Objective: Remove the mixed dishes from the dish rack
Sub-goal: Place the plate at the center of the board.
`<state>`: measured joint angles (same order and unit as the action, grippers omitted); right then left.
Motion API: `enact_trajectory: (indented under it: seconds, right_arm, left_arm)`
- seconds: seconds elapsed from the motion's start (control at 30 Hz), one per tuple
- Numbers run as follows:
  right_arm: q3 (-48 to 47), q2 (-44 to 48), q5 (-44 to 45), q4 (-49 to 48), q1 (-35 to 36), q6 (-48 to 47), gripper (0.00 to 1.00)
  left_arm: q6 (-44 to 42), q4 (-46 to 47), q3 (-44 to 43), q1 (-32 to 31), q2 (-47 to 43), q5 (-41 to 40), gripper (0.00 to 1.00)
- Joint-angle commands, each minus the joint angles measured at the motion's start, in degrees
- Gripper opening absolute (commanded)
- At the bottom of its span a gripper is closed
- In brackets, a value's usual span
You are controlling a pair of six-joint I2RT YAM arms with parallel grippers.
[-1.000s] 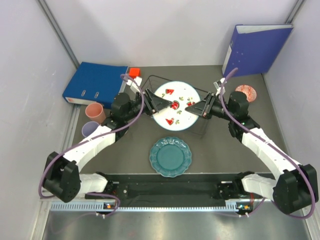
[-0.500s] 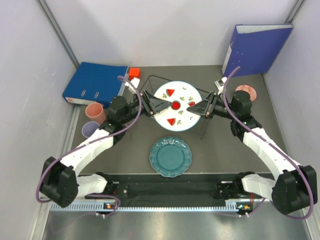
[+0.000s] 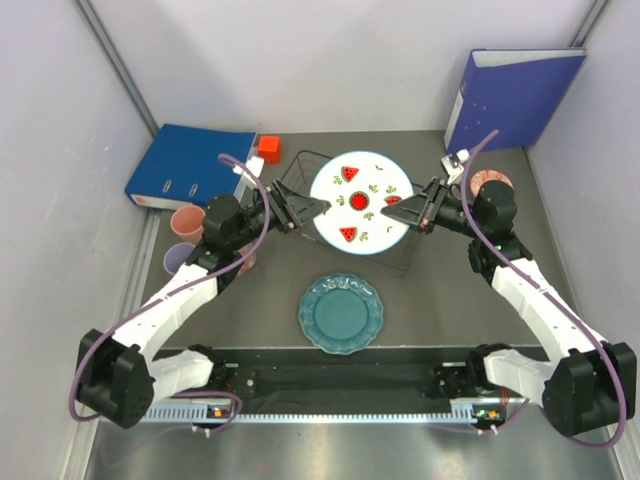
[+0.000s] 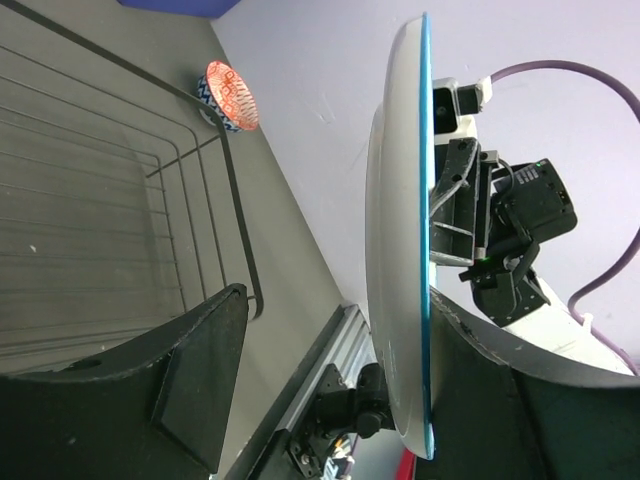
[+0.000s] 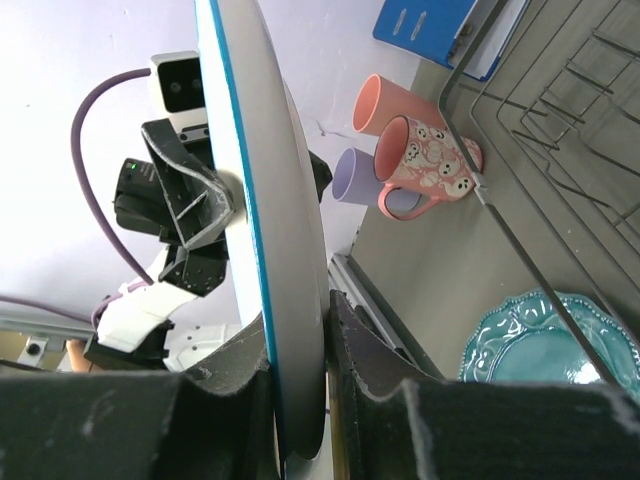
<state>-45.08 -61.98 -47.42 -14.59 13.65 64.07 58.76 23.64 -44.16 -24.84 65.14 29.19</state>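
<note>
The white plate with red watermelon marks (image 3: 360,200) is held about level above the dark wire dish rack (image 3: 296,166). My right gripper (image 3: 402,211) is shut on its right rim; in the right wrist view (image 5: 300,325) both fingers pinch the edge-on plate (image 5: 270,200). My left gripper (image 3: 314,207) is open at the plate's left rim. In the left wrist view (image 4: 335,310) the plate (image 4: 400,250) shows edge-on between the wide jaws, close to the right finger. The teal scalloped plate (image 3: 341,313) lies flat on the table in front of the rack.
A salmon cup (image 3: 188,220), a lavender cup (image 3: 180,258) and a pink patterned mug (image 5: 425,155) stand left of the rack. The small patterned bowl (image 3: 490,183) sits at the right. A red cube (image 3: 269,148) and a flat blue binder (image 3: 190,165) lie behind, an upright binder (image 3: 510,95) at the back right.
The watermelon plate has risen and shifted back and right in my right gripper. My left arm has drawn back left, its jaws now at the plate's left rim.
</note>
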Motion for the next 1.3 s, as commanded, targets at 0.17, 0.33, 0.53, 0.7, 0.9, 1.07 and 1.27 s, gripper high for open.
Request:
enact_trajectory:
  seconds: [0.17, 0.33, 0.53, 0.7, 0.9, 1.07, 1.27]
  right_arm:
    - [-3.2, 0.5, -0.1, -9.2, 0.8, 1.2, 0.0]
    - [-2.5, -0.8, 0.0, -10.1, 1.1, 1.1, 0.0]
    - [-1.9, -1.5, 0.2, -10.3, 1.6, 0.7, 0.0]
    - [-0.7, -1.4, 0.6, -9.4, 1.8, 0.0, 0.0]
    - [0.2, -0.6, 1.6, -8.1, 2.6, -1.1, 0.0]
    - [0.3, -0.6, 1.9, -7.9, 2.9, -1.2, 0.0]
    - [0.1, -0.6, 2.3, -8.1, 3.3, -1.1, 0.0]
  left_arm:
    - [5.2, 8.5, -0.6, -0.2, 2.7, 3.5, 0.66]
    - [5.2, 9.4, -1.3, -2.7, 4.4, 2.8, 0.63]
    - [4.3, 9.4, -2.5, -4.9, 5.9, 2.0, 0.58]
    - [3.1, 8.3, -3.5, -5.2, 5.6, 0.8, 0.49]
    - [0.0, 4.0, -3.9, -5.2, 3.6, -4.7, 0.49]
    - [-0.6, 2.3, -3.9, -5.2, 3.3, -6.1, 0.3]
    - [-0.9, 1.2, -3.3, -5.3, 2.6, -7.4, 0.0]
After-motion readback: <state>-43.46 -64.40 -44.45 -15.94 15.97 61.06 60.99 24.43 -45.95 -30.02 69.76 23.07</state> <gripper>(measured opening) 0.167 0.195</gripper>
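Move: The white plate's middle is about 7 cm to the left hand's right, 1 cm ahead and level in height; that hand's open fingers already straddle its left rim. The right hand pinches the right rim and has the teal plate, on the open board, about 13 cm back, 9 cm left and 27 cm below. From the left hand, the dish rack stands some 11 cm ahead, 7 cm right and 24 cm down, the pink mug 18 cm left, level fore-and-aft, 25 cm down. Rightward, roughly 3.5 cm, the left hand slides its open fingers farther over the white plate's left rim, easing slightly back and down, then comes about 2 cm forward and closes them, pinching the rim. The right hand keeps its grip on the opposite rim and sinks about 2 cm, drifting slightly left. ##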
